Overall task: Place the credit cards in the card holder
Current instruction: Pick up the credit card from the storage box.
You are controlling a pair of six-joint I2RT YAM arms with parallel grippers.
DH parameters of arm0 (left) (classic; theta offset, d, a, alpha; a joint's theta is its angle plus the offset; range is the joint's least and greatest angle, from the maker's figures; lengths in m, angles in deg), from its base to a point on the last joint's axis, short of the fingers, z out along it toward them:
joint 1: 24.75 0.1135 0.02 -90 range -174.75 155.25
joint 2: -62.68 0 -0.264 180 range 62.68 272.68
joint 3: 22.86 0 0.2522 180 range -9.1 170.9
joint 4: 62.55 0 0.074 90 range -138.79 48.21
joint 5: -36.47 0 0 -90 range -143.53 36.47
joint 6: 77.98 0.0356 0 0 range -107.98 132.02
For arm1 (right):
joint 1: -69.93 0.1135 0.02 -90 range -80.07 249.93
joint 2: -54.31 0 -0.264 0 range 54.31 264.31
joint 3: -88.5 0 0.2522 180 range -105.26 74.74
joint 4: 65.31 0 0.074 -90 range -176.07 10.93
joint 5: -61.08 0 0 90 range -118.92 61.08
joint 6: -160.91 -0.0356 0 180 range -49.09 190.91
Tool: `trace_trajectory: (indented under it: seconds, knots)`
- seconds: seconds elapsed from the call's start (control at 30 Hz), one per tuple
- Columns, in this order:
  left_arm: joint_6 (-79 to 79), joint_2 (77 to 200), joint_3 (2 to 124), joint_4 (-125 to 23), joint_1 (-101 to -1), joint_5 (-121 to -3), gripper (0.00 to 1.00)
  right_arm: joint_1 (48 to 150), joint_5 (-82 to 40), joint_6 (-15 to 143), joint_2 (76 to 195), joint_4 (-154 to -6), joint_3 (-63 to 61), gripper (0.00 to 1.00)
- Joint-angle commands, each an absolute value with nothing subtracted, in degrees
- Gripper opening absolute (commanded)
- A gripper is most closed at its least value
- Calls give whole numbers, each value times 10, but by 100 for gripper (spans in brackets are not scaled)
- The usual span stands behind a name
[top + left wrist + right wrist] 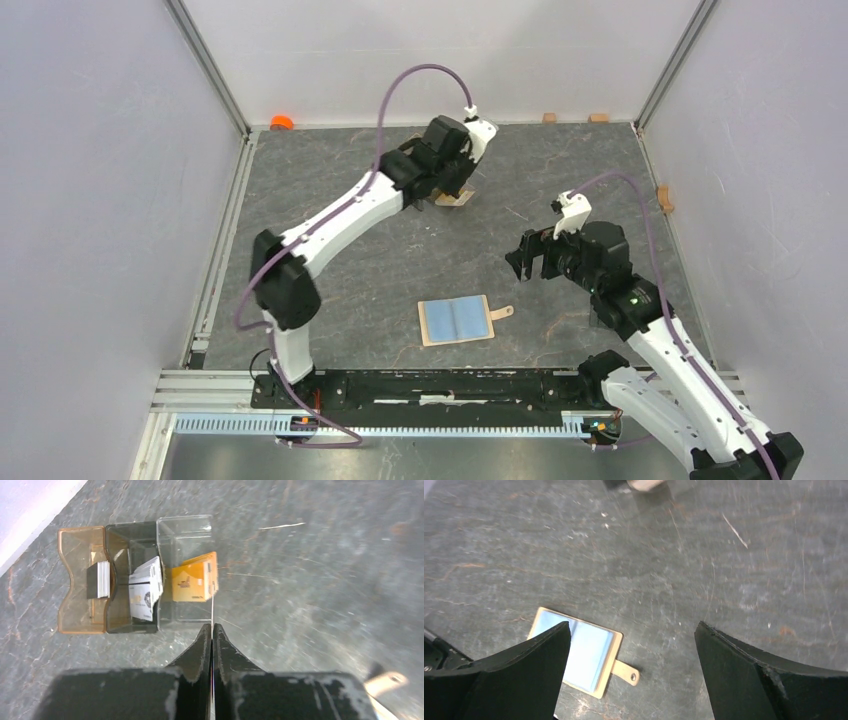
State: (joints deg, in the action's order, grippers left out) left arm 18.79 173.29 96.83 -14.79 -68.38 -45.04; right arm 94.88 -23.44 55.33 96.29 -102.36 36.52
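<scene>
The card holder (456,320) lies open on the table, light blue pockets up, snap tab to the right; it also shows in the right wrist view (579,652). The clear brown-tinted divided box (135,575) holds a dark card stack (98,579), a silver-white stack (146,587) and an orange stack (192,577). My left gripper (212,627) is shut on a thin card (213,605) seen edge-on, just above the box's near side; in the top view it (450,180) covers the box. My right gripper (631,630) is open and empty above the table, right of the card holder (525,258).
White enclosure walls stand on three sides. An orange object (281,122) sits in the back left corner. Small tan blocks (549,117) lie along the back wall and one (665,198) by the right wall. A rail runs along the near edge.
</scene>
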Motion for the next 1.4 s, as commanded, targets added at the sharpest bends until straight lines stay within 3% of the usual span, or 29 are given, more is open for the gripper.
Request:
trace_trajectory:
  seconds: [0.0,0.23,0.47,0.57,0.77,0.97,1.07,1.17,1.2,1.23,1.3,1.37]
  knots:
    - [136,1610,905,-99,-684,-600,2,946,-159,599,958,-1021,302,98]
    - [48,1482,732,-125,-684,-823,2,946,43,590,962,-957,304,94]
    - [48,1425,620,-137,-684,-974,2,952,200,544,1015,-893,352,72]
    - [57,1417,591,-143,-684,-979,2,980,187,543,1035,-893,365,63]
    - [41,1421,563,-202,-684,-1028,2,1066,141,541,1067,-878,377,62]
    - [46,1431,573,-203,-684,-1050,2,1080,132,538,1085,-854,388,57]
    - [47,1437,571,-203,-684,-1064,2,1082,147,517,1090,-813,407,46]
    - [38,1440,569,-203,-684,-1040,3,1082,148,499,1092,-781,421,24]
    - [26,1440,568,-203,-684,-1020,17,1082,130,497,1091,-786,421,14]
    - [14,1438,565,-204,-684,-985,38,1082,106,498,1090,-804,420,8]
    - [-23,1428,548,-210,-684,-898,61,1080,52,499,1095,-848,415,0]
    - [-78,1412,517,-220,-684,-798,72,1077,17,487,1106,-878,420,0]
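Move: The left hand already pinches a yellow card just above the storage box. The open card holder lies about 22 cm back from it, 3 cm to its left and 17 cm below, and the box's middle is some 11 cm ahead, 8 cm left and 14 cm down. From the empty, open right hand, that held card is roughly 16 cm ahead, 13 cm left and about level; the card holder is some 8 cm back, 14 cm left and 16 cm below. The left hand carries the pinched card away from the storage box to above the card holder, rising about 5 cm first, then swinging back some 25 cm and sinking while its fingers turn to point right and down towards the other hand. The right hand comes to meet it, about 13 cm left and 10 cm back, arching up some 6 cm and down again as it turns roughly 45 degrees counter-clockwise; its fingers shut on the card's free part, and only then do the left fingers open around the card and let go. ##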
